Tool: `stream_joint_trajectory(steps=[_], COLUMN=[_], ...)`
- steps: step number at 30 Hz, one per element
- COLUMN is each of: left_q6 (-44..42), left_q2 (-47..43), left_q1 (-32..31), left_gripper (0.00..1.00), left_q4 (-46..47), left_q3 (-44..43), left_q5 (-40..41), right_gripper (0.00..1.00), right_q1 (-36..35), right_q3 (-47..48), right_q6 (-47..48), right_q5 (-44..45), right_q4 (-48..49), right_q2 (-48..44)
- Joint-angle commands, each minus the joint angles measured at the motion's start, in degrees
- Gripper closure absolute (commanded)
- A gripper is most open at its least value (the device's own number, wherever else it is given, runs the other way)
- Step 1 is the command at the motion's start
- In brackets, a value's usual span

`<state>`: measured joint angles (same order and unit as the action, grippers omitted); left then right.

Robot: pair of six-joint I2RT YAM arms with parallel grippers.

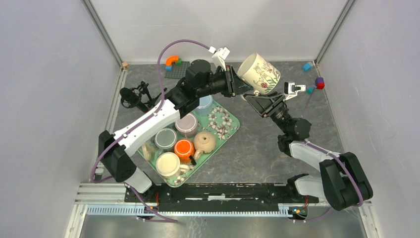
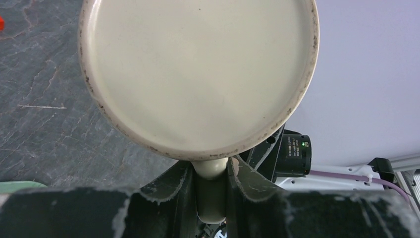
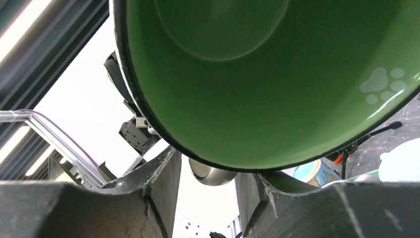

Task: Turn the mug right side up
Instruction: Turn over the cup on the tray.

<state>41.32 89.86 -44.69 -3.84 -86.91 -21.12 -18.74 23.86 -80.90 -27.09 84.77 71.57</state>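
Note:
The mug [image 1: 260, 74], cream with a flower print, is held tilted in the air at the back of the table, its flat base [image 2: 198, 74] up and to the left. My left gripper [image 1: 234, 82] is shut on its handle [image 2: 210, 198], which sits squeezed between the two fingers. My right gripper [image 1: 267, 99] is under the mug and looks into its green inside [image 3: 272, 74]. The handle's end [image 3: 213, 176] lies between the right fingers, against the right one, with a bright gap to the left finger [image 3: 163, 173].
A floral tray [image 1: 225, 126] under the left arm holds several cups, an orange one [image 1: 183, 148] and a small teapot [image 1: 204, 141]. A black stand [image 1: 131, 96] is at the left. Toy blocks lie at the back: an orange arch [image 1: 173, 60], a blue block [image 1: 307, 66], a red-purple cube [image 1: 320, 83].

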Motion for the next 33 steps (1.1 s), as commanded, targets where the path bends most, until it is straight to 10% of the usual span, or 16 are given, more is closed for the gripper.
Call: stream_joint_trajectory(steps=[1,17,33], left_q6=[2.25,0.71,-4.59], left_q2=[-2.16,-4.39,-4.84], left_q1=[0.28,0.24,0.22], left_gripper=[0.98,0.98,0.64], left_q4=[12.06,16.93,11.84], left_q3=[-1.21,5.88,8.21], left_q5=[-3.19,-2.52,3.84], right_gripper=[0.54,1.00,1.00], right_q1=[-0.19,-0.17,-0.24], right_q3=[2.95,3.65,8.96], right_q6=[3.04,12.47,40.98], right_q5=[-1.48,-2.44,5.84], right_q4=[17.93,-0.60,-44.96], right_q2=[-2.46,-6.84,-17.86])
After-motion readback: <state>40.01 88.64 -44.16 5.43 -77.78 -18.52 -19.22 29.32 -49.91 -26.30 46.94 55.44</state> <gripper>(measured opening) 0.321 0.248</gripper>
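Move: Out in the air between the two hands hangs the flowered mug, its handle still pinched by the left fingers and its mouth facing right and somewhat down. Its middle is about 7 cm ahead of either hand point, 1-2 cm to the right and 1 cm higher. The right fingers stand open around the handle. From the right hand the blue cup is some 6 cm ahead, 17 left and 31 below; the gray cup is 1 back, 24 left and 32 below. Closing on the handle beside the left fingers, the right hand rises about 1 cm, then tips its fingers down out of their upward slant, turning nearly 30 degrees clockwise and left side down while sinking and edging forward. The left hand steadies the handle, rises slightly, then sinks some 3 cm with it and a little forward, its fingers just easing at the end. ##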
